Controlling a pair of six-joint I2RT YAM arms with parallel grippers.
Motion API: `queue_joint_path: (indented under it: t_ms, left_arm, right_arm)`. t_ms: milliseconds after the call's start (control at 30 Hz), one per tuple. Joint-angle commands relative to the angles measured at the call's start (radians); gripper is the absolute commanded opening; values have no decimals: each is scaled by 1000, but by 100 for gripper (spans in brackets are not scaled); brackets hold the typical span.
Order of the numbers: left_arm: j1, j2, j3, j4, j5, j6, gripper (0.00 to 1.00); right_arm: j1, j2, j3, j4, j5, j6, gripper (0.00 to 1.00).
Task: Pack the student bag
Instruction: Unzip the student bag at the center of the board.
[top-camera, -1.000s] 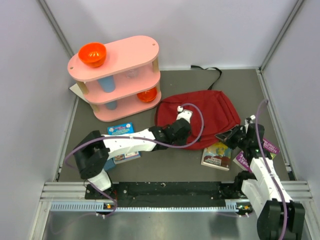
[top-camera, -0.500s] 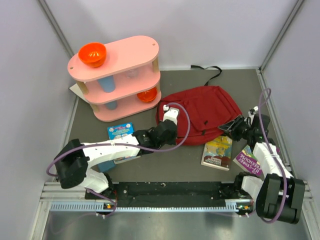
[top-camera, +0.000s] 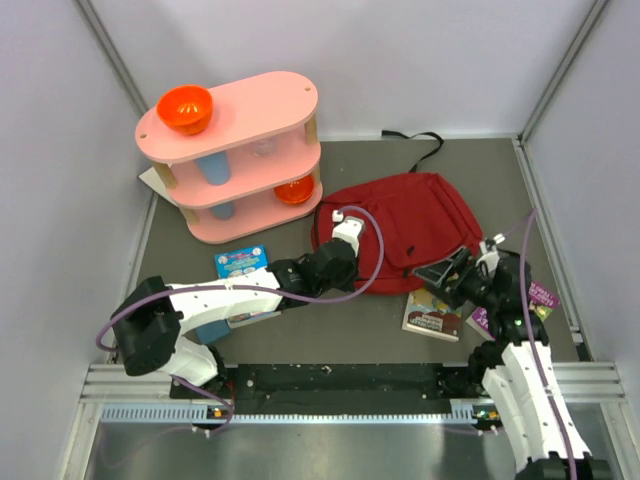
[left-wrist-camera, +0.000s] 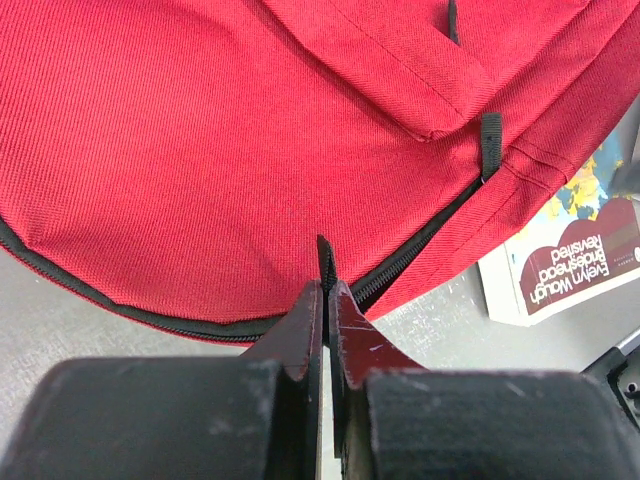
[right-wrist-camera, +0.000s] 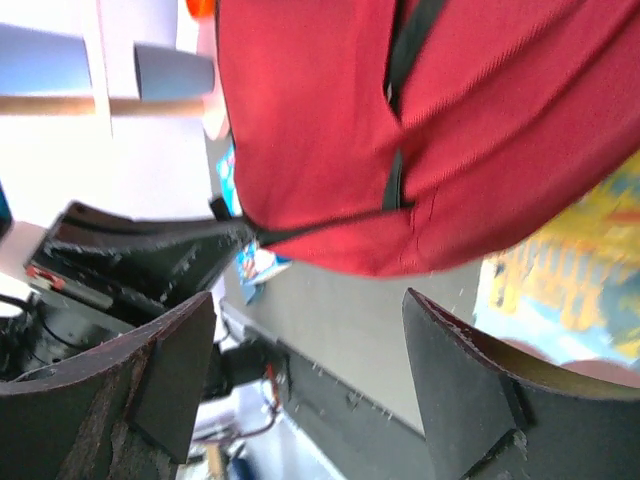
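The student bag (top-camera: 405, 222) is a large dark red backpack lying flat at mid-table, its black zip running along the near edge. My left gripper (top-camera: 352, 266) sits at the bag's near-left edge. In the left wrist view the left gripper (left-wrist-camera: 326, 290) is shut on the black zip pull (left-wrist-camera: 324, 258) of the bag (left-wrist-camera: 230, 140). My right gripper (top-camera: 441, 275) hovers open at the bag's near-right corner, over a yellow book (top-camera: 432, 310). In the right wrist view the right gripper (right-wrist-camera: 308, 300) holds nothing, and the bag (right-wrist-camera: 400, 130) lies just beyond its fingertips.
A purple book (top-camera: 536, 298) lies at the right, and a blue book (top-camera: 241, 262) lies under the left arm. A pink three-tier shelf (top-camera: 250, 120) with an orange bowl (top-camera: 185, 108) stands at the back left. The bag's black strap (top-camera: 425, 142) trails toward the back wall.
My right gripper has gone from shut to open, letting go of the bag's edge, and has moved left and nearer. The bag now lies flatter. The left gripper stays shut on the zip pull.
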Motion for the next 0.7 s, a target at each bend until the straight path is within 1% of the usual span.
queue_joint_path:
  t_ms: [0, 67, 100, 133, 200, 267, 333, 367, 400, 433, 467, 500, 533, 567, 600, 633, 667]
  left_arm:
    - [0, -23, 30, 58, 9, 26, 0]
    - [0, -31, 27, 58, 4, 26, 0]
    - [0, -40, 24, 69, 6, 24, 0]
    - [0, -43, 21, 75, 13, 24, 0]
    - [0, -48, 16, 86, 26, 29, 0]
    - [0, -51, 13, 81, 29, 29, 0]
    - [0, -63, 4, 83, 24, 21, 0]
    - [0, -68, -10, 87, 20, 18, 0]
    - [0, -77, -16, 90, 18, 18, 0]
    - [0, -80, -21, 89, 18, 20, 0]
    - [2, -82, -22, 89, 16, 21, 0]
    - [0, -85, -22, 87, 16, 23, 0]
    - [0, -86, -24, 83, 13, 21, 0]
    - [0, -89, -27, 81, 13, 18, 0]
    - [0, -97, -32, 87, 13, 17, 0]
    - [0, -99, -39, 90, 15, 17, 0]
    - [0, -100, -41, 92, 13, 17, 0]
  right_arm:
    - [119, -61, -71, 23, 79, 266, 74]
    - [181, -117, -88, -5, 167, 339, 74]
    - [199, -145, -140, 38, 177, 383, 74]
    - [222, -181, -174, 109, 182, 483, 74]
    - [296, -194, -224, 206, 248, 557, 74]
    - [369, -145, -208, 190, 312, 588, 74]
    - [418, -81, -163, 231, 353, 583, 75]
    - [452, -9, -143, 236, 411, 580, 75]
    - [506, 37, -122, 254, 430, 580, 75]
    - [524, 76, -119, 338, 441, 592, 75]
    - [541, 153, -119, 392, 458, 605, 75]
    - [567, 188, -120, 438, 466, 617, 75]
    - [584, 217, -111, 466, 479, 635, 75]
    - [604, 252, -94, 464, 536, 635, 75]
    - [644, 295, -68, 474, 560, 635, 75]
    - [659, 318, -61, 518, 576, 637, 75]
    - [676, 335, -54, 524, 613, 646, 75]
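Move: The zip tab at the right-hand end of the bag's opened mouth lies about 5 cm to the right hand's left, 3 cm ahead and 6 cm below. The pocket pull is some 5 cm farther out than that tab; the yellow book lies under the right hand, about 3 cm back of it. From the left hand, already pinching the zip's other pull, the tab is roughly 10 cm to the right, 2 cm ahead and slightly lower. The bag's near lip, by the opened zip, is approached by the empty right hand with its fingers still wide open: it swings about 8 cm left and 6 cm down, first dipping back, then easing forward again, and tips nose-down some 20 degrees. The left hand keeps its pinch on the zip pull and raises it a little. ##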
